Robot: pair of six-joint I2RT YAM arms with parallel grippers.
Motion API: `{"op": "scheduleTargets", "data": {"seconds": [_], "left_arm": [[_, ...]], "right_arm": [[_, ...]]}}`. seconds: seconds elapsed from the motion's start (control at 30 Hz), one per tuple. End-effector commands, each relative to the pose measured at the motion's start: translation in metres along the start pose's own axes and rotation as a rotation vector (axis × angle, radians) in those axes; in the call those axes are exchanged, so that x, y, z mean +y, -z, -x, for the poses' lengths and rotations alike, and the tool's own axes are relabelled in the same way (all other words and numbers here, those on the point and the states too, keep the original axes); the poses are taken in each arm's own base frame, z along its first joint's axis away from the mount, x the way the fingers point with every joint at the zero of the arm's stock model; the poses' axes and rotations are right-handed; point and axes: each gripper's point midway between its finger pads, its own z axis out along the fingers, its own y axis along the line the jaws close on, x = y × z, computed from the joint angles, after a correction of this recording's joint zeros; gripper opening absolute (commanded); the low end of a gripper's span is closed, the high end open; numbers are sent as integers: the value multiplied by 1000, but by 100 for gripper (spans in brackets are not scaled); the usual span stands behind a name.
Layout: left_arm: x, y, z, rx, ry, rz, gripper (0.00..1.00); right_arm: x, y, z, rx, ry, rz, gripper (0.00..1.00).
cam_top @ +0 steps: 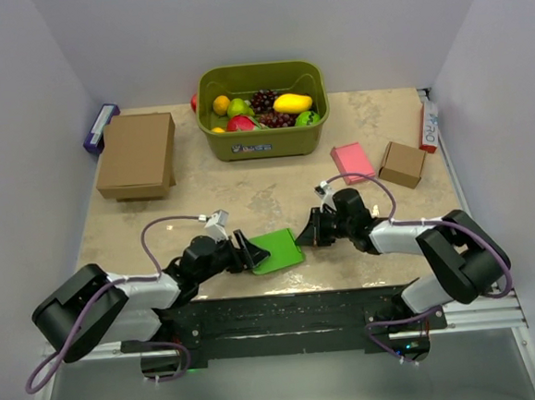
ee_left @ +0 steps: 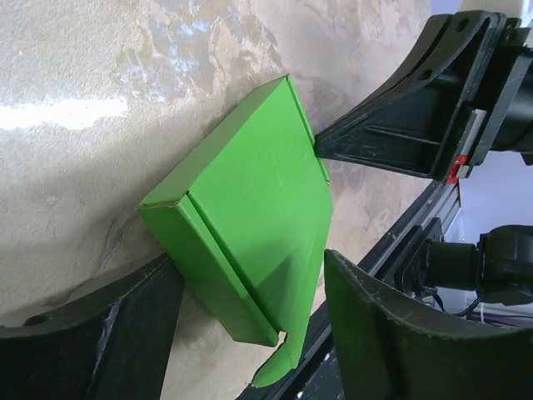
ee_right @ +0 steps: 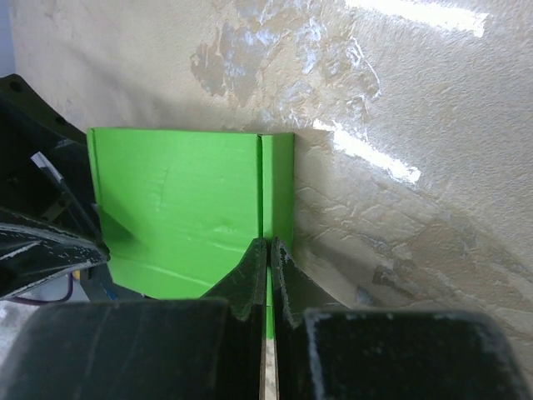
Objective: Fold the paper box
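The paper box [cam_top: 276, 251] is bright green and lies flat on the table near its front edge, between both arms. In the left wrist view the paper box [ee_left: 250, 208] shows a folded side wall and a small tab sticking out from its end. My left gripper [cam_top: 253, 254] is open, and its fingers [ee_left: 92, 333] straddle the box's near end. My right gripper [cam_top: 303, 234] is shut. Its tips [ee_right: 268, 243] press against the crease at the edge of the paper box [ee_right: 183, 200], and the same gripper [ee_left: 321, 146] meets the box's far corner in the left wrist view.
An olive basket [cam_top: 265, 143] of toy fruit stands at the back centre. A large brown cardboard box [cam_top: 136, 155] sits at the back left. A pink flat box [cam_top: 352, 162] and a small brown box [cam_top: 402, 163] lie to the right. The black front rail [cam_top: 276, 310] runs just below the green box.
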Motion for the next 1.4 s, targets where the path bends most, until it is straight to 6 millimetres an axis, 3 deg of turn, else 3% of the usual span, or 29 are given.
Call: {"op": "scheduleTargets", "data": {"seconds": [0.0, 0.23, 0.33, 0.37, 0.43, 0.47, 0.53, 0.57, 0.63, 0.67, 0.73, 0.77, 0.83, 0.87, 0.9, 1.07, 1.13, 1.3, 1.37], "left_arm": [[-29, -3, 26, -101, 20, -106, 62], [-35, -11, 27, -94, 55, -130, 34], [-39, -12, 25, -77, 77, -152, 25], [-41, -13, 23, -61, 83, -163, 24], [-45, -11, 21, -25, 100, -186, 24], [-45, -10, 20, -9, 113, -192, 24], [-46, -4, 21, 27, 145, -221, 24], [-45, -1, 21, 36, 157, -224, 22], [-43, 7, 26, 50, 177, -237, 20], [-39, 9, 23, 68, 188, -222, 20], [-39, 16, 26, 85, 191, -228, 19], [-35, 18, 22, 109, 205, -212, 19], [-35, 25, 21, 141, 228, -222, 19], [-32, 28, 18, 162, 245, -215, 19], [-30, 31, 16, 181, 271, -216, 19], [-25, 48, 6, 258, 364, -239, 20], [-24, 52, 4, 272, 388, -233, 20], [-19, 59, 5, 280, 433, -225, 20], [-21, 63, 7, 282, 445, -238, 20]], "right_arm": [[-23, -2, -19, 45, -15, -75, 0], [-13, 0, -9, 17, 30, -39, 0], [2, 9, 7, -44, 83, -23, 22], [3, 12, 11, -62, 102, -44, 39], [23, 25, 32, -151, 203, -49, 55], [25, 28, 31, -174, 282, -109, 69], [52, 40, 42, -258, 390, -115, 81], [66, 39, 31, -249, 458, -96, 84], [82, 48, 37, -320, 512, -101, 92], [95, 49, 28, -326, 556, -80, 94], [102, 54, 30, -380, 638, -126, 98], [114, 52, 16, -364, 695, -106, 98], [122, 55, 17, -407, 782, -171, 99], [130, 50, -3, -369, 879, -169, 99], [139, 51, -2, -393, 910, -190, 99], [144, 46, -15, -438, 1084, -382, 99], [142, 35, -22, -431, 1140, -452, 99], [151, 15, -50, -416, 1300, -511, 99], [148, 11, -51, -418, 1306, -544, 99]]}}
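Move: The green paper box sits between my hands. Its middle is about 5 cm to the right of my left hand, barely 1 cm ahead and some 2 cm below; from my right hand it is about 6 cm left, 2 cm back and 2 cm below. From my right hand the pink box lies some 20 cm ahead and 16 cm right, and a small paper scrap about 7 cm ahead and 20 cm right. My left fingers close on the left end of the paper box and rise some 4 cm, then carry it leftward about 5 cm and slightly back, rolling the wrist about 30 degrees. Meanwhile my shut right fingers come off the box's right edge, open wide, lift about 11 cm, swing back and left round to its near side, and sink again with a strong wrist turn, still open. ##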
